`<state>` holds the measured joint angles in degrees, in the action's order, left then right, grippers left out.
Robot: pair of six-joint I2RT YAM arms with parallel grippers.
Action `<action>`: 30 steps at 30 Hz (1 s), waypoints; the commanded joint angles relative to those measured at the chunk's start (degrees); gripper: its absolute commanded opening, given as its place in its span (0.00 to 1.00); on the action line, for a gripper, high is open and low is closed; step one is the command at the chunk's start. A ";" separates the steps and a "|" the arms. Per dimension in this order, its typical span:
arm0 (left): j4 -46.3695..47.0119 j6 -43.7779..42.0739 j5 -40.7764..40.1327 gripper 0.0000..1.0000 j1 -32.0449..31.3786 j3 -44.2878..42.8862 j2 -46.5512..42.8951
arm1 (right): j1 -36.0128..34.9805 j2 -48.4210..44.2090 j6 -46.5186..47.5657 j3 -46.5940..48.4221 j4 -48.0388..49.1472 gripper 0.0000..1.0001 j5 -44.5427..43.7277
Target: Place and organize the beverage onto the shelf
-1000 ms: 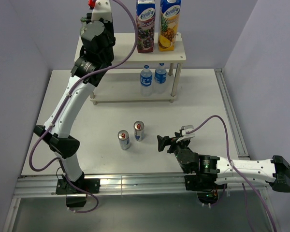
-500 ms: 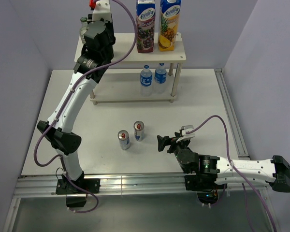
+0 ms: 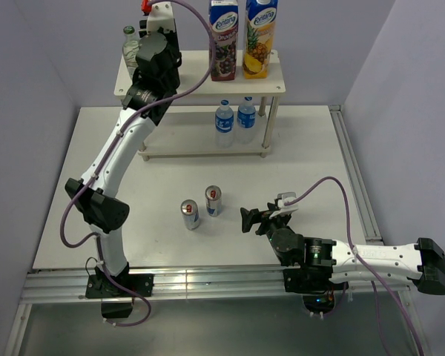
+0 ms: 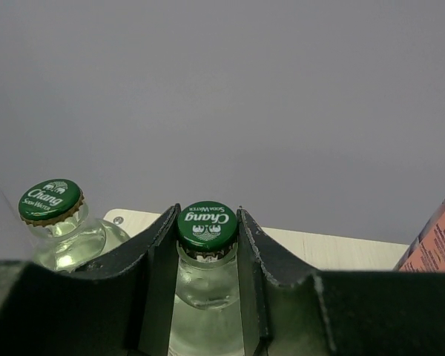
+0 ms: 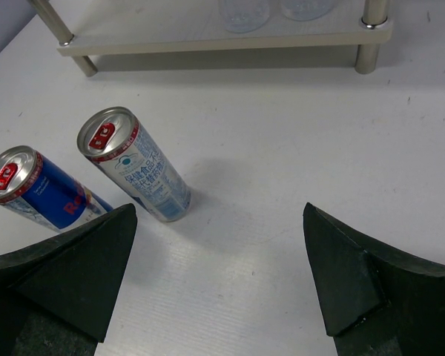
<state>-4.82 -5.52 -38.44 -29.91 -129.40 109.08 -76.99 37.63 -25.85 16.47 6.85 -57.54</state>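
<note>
My left gripper (image 4: pixel 207 231) is shut on the neck of a clear glass bottle with a green cap (image 4: pixel 207 225), above the left end of the shelf's top board (image 3: pixel 276 83). A second green-capped glass bottle (image 4: pixel 50 202) stands just to its left, also seen at the shelf's back left corner (image 3: pixel 130 41). Two blue-capped water bottles (image 3: pixel 224 121) (image 3: pixel 245 114) stand on the lower board. Two silver-blue-red cans (image 3: pixel 190 214) (image 3: pixel 213 200) stand upright on the table. My right gripper (image 5: pixel 219 252) is open, low over the table, to the right of the cans (image 5: pixel 133 165) (image 5: pixel 37 189).
Two tall juice cartons (image 3: pixel 224 38) (image 3: pixel 259 37) stand on the right half of the top board. Thin silver metal posts (image 3: pixel 268 126) hold the boards apart. A metal rail (image 3: pixel 360 178) runs along the table's right edge, with walls close on both sides.
My left arm has shifted right and back over the top board with the bottle held. The second glass bottle now shows more fully to its left. The right arm has not moved.
</note>
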 commanded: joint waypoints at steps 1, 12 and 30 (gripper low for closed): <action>9.56 -2.04 -0.67 0.04 0.38 -0.94 -1.41 | -0.26 0.08 0.44 0.41 2.20 1.00 -0.73; 9.48 -1.87 -0.06 0.86 0.29 2.58 -3.26 | -0.26 0.78 0.80 0.67 2.55 1.00 -0.82; 9.13 -0.55 -5.94 0.99 -4.98 13.73 -14.59 | -0.26 1.31 0.97 0.93 2.38 1.00 -1.70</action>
<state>2.61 -6.61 -41.25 -33.39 -117.51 98.83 -76.99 38.57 -25.39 16.47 7.31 -57.60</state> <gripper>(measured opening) 0.993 0.998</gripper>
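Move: The glass bottle is already between the left fingers over the shelf top, its middle about 5 cm below the hand point and level fore and aft. The first glass bottle stands some 7 cm to the hand's left, about 1 cm farther out and also about 5 cm lower. The grape juice carton is roughly 17 cm to its right, about level fore-and-aft, its middle some 3 cm down. From the right hand, the held bottle is about 32 cm ahead, 27 cm left and 30 cm higher. Easing forward and down by barely 1 cm, the left hand sets the bottle on the shelf, then stays put while its fingers spread from their hold on the bottle's neck to fully open, letting go. It then draws straight back from the bottle about 5 cm, speeding up and rising some 3 cm as it goes. ##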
